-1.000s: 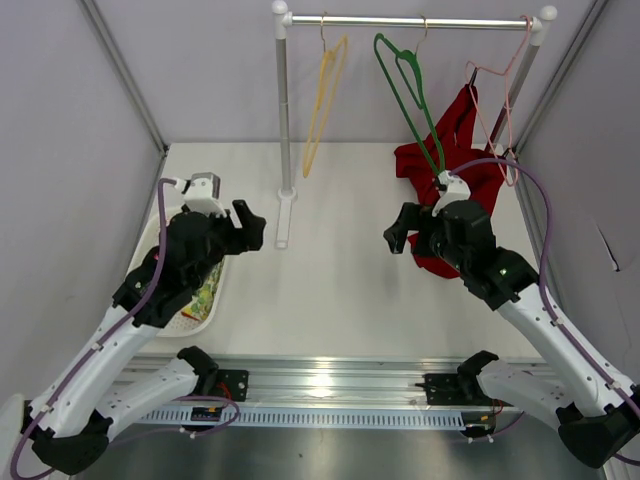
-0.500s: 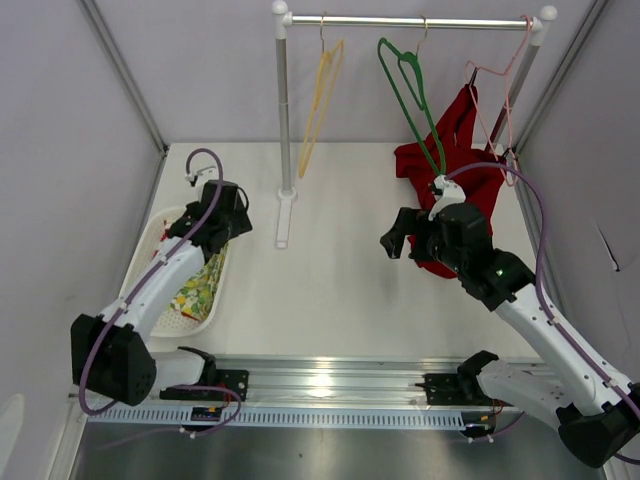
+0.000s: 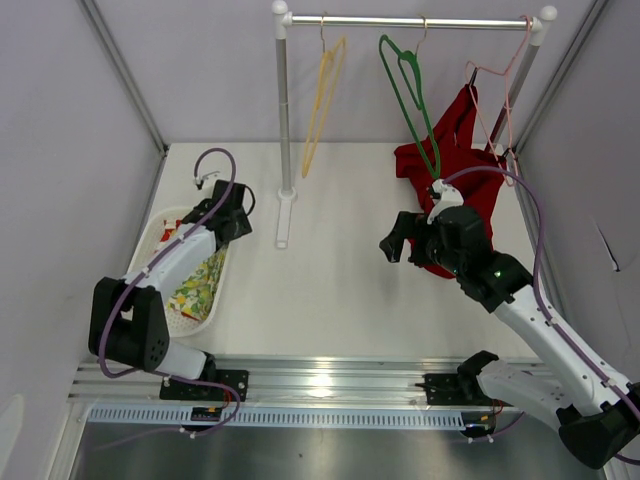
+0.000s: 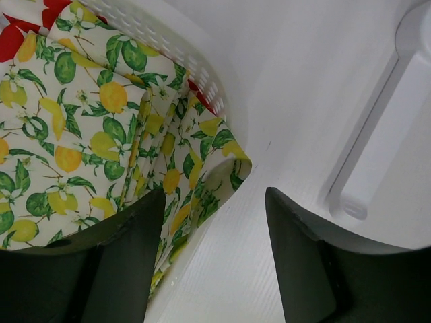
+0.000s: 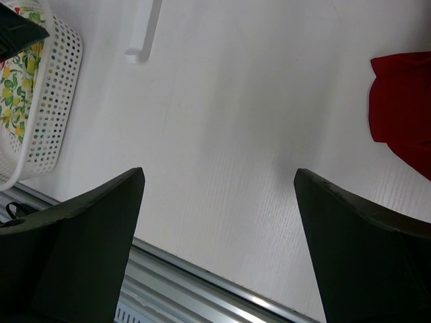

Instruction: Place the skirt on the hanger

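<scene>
The lemon-print skirt (image 3: 200, 285) lies bunched in a white basket (image 3: 148, 250) at the left of the table. In the left wrist view the skirt's edge laps over the basket's perforated rim (image 4: 176, 48). My left gripper (image 3: 233, 222) is low at the basket's far right corner. Its jaws (image 4: 214, 202) are open, straddling the skirt's hanging edge and bare table, holding nothing. A yellow hanger (image 3: 322, 100) and a green hanger (image 3: 410, 95) hang empty on the rail. My right gripper (image 3: 398, 240) hovers open above mid-table (image 5: 219, 173).
A pink hanger (image 3: 508, 100) carries a red garment (image 3: 455, 165) that reaches the table at the right. Red cloth (image 4: 13, 37) also lies in the basket. The rack's white foot (image 4: 377, 155) runs just right of my left gripper. A metal rail (image 3: 320, 380) lines the near edge.
My left arm has swung from above the basket down to its far right corner, close over the skirt's edge. The right arm has shifted only slightly left.
</scene>
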### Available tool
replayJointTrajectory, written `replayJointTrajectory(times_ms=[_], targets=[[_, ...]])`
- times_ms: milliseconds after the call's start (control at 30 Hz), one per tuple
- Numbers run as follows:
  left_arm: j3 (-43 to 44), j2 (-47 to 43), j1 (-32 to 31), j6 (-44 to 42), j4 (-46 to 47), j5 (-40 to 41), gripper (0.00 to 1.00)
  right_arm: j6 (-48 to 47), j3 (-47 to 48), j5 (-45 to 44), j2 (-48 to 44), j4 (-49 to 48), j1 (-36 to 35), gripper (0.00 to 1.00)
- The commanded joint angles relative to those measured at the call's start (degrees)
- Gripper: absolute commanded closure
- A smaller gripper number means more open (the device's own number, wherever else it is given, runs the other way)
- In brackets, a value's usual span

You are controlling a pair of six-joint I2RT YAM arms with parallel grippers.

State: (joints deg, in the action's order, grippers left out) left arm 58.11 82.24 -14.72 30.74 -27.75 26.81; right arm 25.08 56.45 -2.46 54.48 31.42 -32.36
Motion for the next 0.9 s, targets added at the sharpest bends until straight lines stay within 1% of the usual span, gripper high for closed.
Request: replayJointTrajectory(times_ms=[0,33,100,133,200,233,367,400,533,567,633,667,833,867], targets=[[1.04,0.12,1.10,1.86,3.31,0.79,0.35,0.85,-0.20,0.35,-1.04,-2.06,0.37,0.01],[1.57,0.90,1.36,1.78,3.31,0.44,0.39,0.93,-0.37,0.44,-0.95,-2.15,0.37,0.01],[2.09,1.34,1.45,1.86,2.79,0.70,0.52,1.11,-0.63,0.53,-0.78,-2.33,0.28,0.01],[2.01,1.43,1.45,1.95,2.61,0.88,0.64,1.11,-0.63,0.61,-0.78,-2.33,0.28,0.01],[2.10,0.74,1.54,1.95,3.05,0.70,0.75,1.11,-0.81,0.53,-0.78,-2.24,0.37,0.01],[2.36,0.56,1.71,1.87,2.96,0.79,0.84,1.11,-0.90,0.53,-0.69,-2.24,0.28,0.01],[3.41,0.47,2.06,0.99,2.00,0.53,0.98,1.20,-1.25,0.70,-0.60,-2.68,0.28,0.01],[3.76,0.38,2.15,0.99,1.13,0.53,1.00,1.37,-1.25,0.79,-0.51,-2.68,0.37,0.01],[5.87,-3.04,2.50,-0.59,-0.28,0.53,1.00,1.46,-1.07,1.32,-0.16,-3.12,0.37,0.01],[8.14,-4.79,2.50,-0.94,-0.90,0.53,1.00,1.46,-0.90,1.84,-0.16,-3.38,0.37,0.01],[10.00,-6.47,2.33,-2.69,-2.22,-0.52,1.00,1.37,-0.72,1.76,0.28,-3.47,0.37,0.01],[12.62,-8.30,2.33,-3.05,-2.75,-1.14,1.00,1.37,-0.37,1.76,0.45,-3.56,0.37,0.01],[17.30,-14.11,1.36,-6.04,-4.42,-3.86,1.00,0.76,0.68,1.84,1.86,-4.08,0.19,0.01],[18.70,-14.99,1.19,-6.48,-4.59,-4.74,1.00,0.76,0.86,3.41,2.03,-4.26,0.28,0.01]])
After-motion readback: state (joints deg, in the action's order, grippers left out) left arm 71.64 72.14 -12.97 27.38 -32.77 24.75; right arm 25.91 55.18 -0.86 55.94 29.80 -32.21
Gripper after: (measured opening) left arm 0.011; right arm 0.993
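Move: The raised far right corner of the lemon skirt sits almost between the left hand's open fingers, about 1 cm ahead, 1 cm left and 1 cm below. From this hand the basket's middle lies some 10 cm back, 11 cm left and 5 cm lower, the visible poppy cloth roughly 13 cm left, level ahead and 3 cm down, and the rack foot's near end about 10 cm right, level ahead and 8 cm down. For the right hand, that corner is some 35 cm left, 11 cm ahead and 13 cm lower. The left hand all but stays in place at the basket's far right rim, easing under a centimetre forward and left, while its fingers close from well open to shut and pinch the lemon skirt's corner. It then pulls the skirt up out of the basket, slowly at first and then fast, rising about 14 cm nearly straight with the grip kept shut and the fingers tilting some 15 degrees upward from their steep downward slant. ##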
